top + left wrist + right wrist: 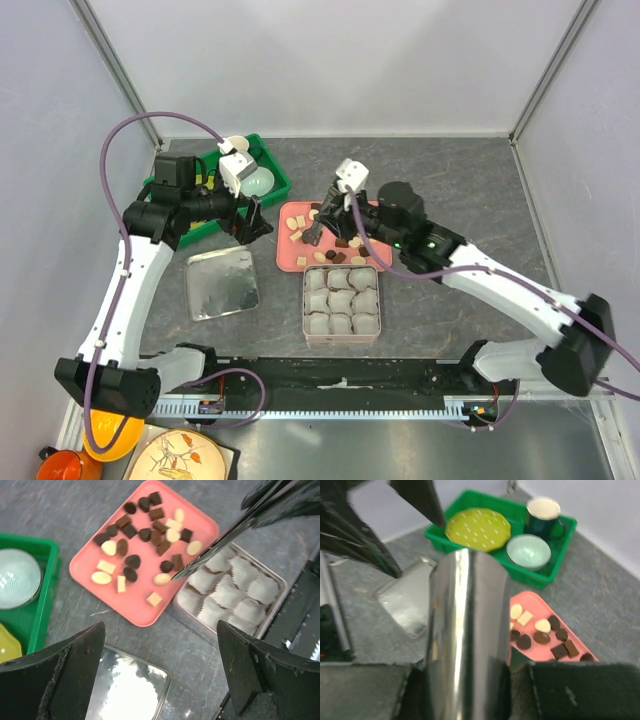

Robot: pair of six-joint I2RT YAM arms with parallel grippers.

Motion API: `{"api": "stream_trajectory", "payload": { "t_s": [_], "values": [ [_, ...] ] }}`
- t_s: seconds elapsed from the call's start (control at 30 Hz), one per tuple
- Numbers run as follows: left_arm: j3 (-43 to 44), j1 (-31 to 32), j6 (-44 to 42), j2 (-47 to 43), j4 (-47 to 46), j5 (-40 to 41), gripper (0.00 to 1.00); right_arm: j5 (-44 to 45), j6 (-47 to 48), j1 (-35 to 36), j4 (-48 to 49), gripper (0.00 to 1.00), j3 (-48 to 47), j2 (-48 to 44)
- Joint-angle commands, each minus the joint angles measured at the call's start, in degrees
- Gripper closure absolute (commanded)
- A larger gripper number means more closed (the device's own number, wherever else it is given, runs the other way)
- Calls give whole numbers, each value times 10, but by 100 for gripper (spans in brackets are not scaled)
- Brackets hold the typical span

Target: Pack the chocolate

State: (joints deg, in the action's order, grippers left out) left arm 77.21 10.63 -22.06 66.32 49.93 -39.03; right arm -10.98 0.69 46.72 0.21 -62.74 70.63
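Note:
Several dark brown and cream-white chocolate pieces (305,232) lie on a pink tray (288,260). They also show in the left wrist view (145,535) and the right wrist view (535,630). A square tin (305,300) with grey paper cups (230,592) sits right in front of the tray. My right gripper (338,205) is shut on steel tongs (465,630). The tongs (220,545) slant down over the tray, and their tip is beside a cream piece (162,578). My left gripper (160,670) is open and empty. It hovers left of the tray, over the tin lid's far corner.
The tin lid (221,283) lies flat left of the tin. A green bin (280,188) at the back left holds a pale bowl (528,551), a mug (543,515) and a yellow plate (477,528). White walls close the back and sides.

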Motion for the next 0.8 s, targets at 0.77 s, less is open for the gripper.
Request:
{"api": "stream_trajectory", "payload": {
  "t_s": [0.77],
  "values": [
    [-187, -72, 99, 90, -229, 133, 27, 224, -56, 0, 470, 89, 76, 240]
  ]
}}
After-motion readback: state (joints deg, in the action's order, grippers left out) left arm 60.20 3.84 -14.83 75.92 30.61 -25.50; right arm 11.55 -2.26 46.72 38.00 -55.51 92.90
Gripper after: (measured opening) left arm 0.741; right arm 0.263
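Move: The pink tray of chocolates that the tongs are going to lies under the right hand's reach, its middle about 8 cm ahead, level sideways and some 28 cm below; the empty box stands roughly 9 cm back and 2 cm right of that hand. From the open left hand, the chocolates' middle lies some 8 cm ahead and 18 cm to the right, the metal tray about 5 cm back and 11 cm left, both some 26 cm down. The right hand, still gripping the tongs, carries them forward about 11 cm over the pink tray and down some 8 cm in two stages with a level stretch between, swinging roughly 20 degrees clockwise so that the slotted head comes over the chocolates at the tray's far left. Meanwhile the empty left hand clears off: it sinks about 13 cm while going forward and left beside the metal tray, turns some 20 degrees counter-clockwise and closes its fingers part-way, most of the travel done early before it eases off. ##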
